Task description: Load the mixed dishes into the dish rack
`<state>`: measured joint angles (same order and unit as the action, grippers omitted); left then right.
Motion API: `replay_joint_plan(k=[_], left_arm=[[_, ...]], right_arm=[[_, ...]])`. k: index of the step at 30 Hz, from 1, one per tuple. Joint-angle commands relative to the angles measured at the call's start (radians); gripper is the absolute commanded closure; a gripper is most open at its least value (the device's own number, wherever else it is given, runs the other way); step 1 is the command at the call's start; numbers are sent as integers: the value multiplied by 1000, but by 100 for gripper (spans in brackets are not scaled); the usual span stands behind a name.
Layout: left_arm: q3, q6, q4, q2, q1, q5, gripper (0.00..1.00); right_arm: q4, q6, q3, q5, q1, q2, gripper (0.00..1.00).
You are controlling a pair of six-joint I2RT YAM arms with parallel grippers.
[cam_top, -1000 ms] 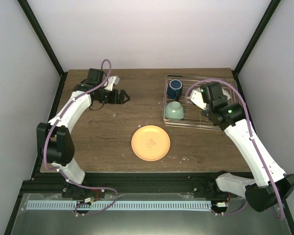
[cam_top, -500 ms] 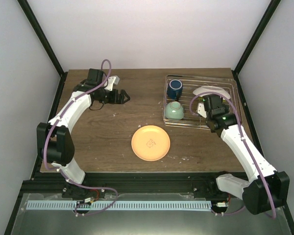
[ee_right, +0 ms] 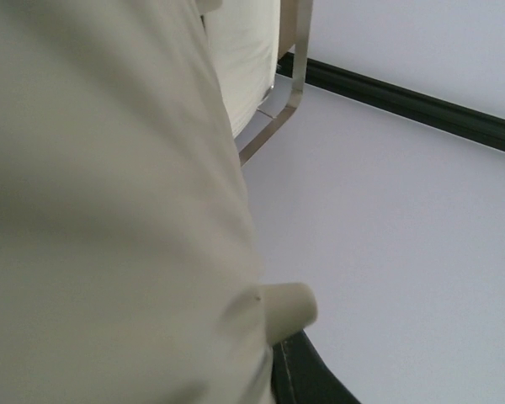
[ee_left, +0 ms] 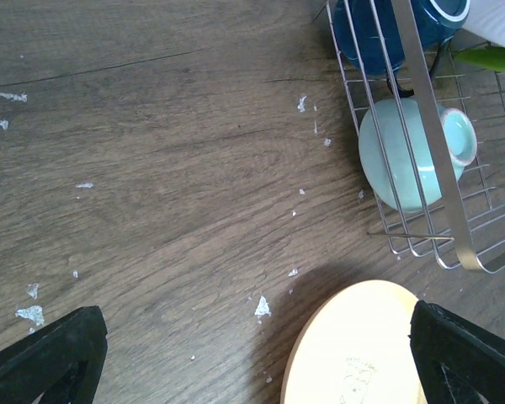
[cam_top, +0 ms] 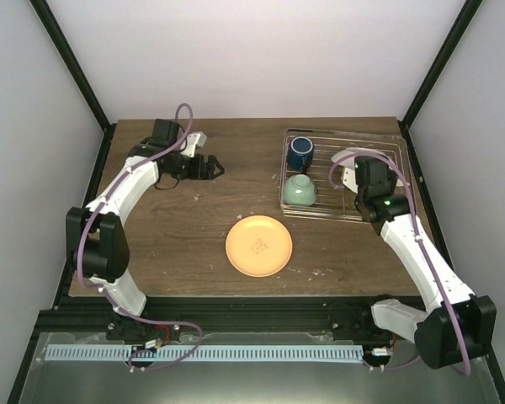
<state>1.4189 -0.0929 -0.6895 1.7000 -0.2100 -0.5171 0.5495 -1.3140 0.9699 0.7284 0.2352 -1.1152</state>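
The dish rack (cam_top: 385, 145) of silver wire lies at the back right of the table. In it are a dark blue mug (cam_top: 300, 151) and a mint-green bowl (cam_top: 299, 191), both also in the left wrist view as mug (ee_left: 379, 34) and bowl (ee_left: 408, 151). My right gripper (cam_top: 353, 178) is over the rack, shut on a pale plate (cam_top: 343, 172) held on edge. That plate's cream underside (ee_right: 109, 210) fills the left half of the right wrist view. An orange plate (cam_top: 258, 245) lies mid-table. My left gripper (cam_top: 209, 168) hangs open and empty at the back left.
White flecks (ee_left: 261, 307) dot the dark wooden table (cam_top: 177, 227). Black frame posts and white walls close in the back and sides. The rack's metal rim (ee_right: 290, 76) shows beside the held plate. The orange plate (ee_left: 362, 353) lies just short of the rack's near corner (ee_left: 454, 244).
My right gripper has turned the pale plate a little and brought it lower over the rack. The left arm has barely moved.
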Motion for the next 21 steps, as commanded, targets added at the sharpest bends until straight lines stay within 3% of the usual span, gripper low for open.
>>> replay_joint_plan(k=[1,13,21], left_arm=[[16,7,8,16,-1,-15,0],[33,17,0,28,-1,-2,0],[32,17,-4,26,-1,0,0]], right_arm=[[-178,-100,-61,25,-46,10,99],[-396,-166,-183,-56,-105,-30,99],[-369,-86,-177,-71,-105,-99,95]])
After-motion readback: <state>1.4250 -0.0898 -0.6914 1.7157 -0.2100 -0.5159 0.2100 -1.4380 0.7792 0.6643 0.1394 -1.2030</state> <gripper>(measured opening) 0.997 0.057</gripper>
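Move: The right hand holds the last-taken plate over the right part of the dish rack; the slot ahead of it, just in front of the green plate, lies about 4 cm ahead, 2 cm right and 13 cm below. The green plate stands about 6 cm ahead, the white patterned plate 2 cm beyond that. The mint bowl is some 17 cm left and level, the blue mug 17 cm left and 9 cm ahead. From the left hand that slot lies about 39 cm right and 4 cm back. The right hand, its nearly shut fingers keeping their grip on the plate, first slips down and some 2 cm to the right over the rack, then keeps sinking while easing forward towards the slot beside the green plate. In all it lowers the plate about 5 cm and carries it 2 to 3 cm forward, the wrist hardly turning; whether the plate touches the rack or its neighbour yet can't be seen. ##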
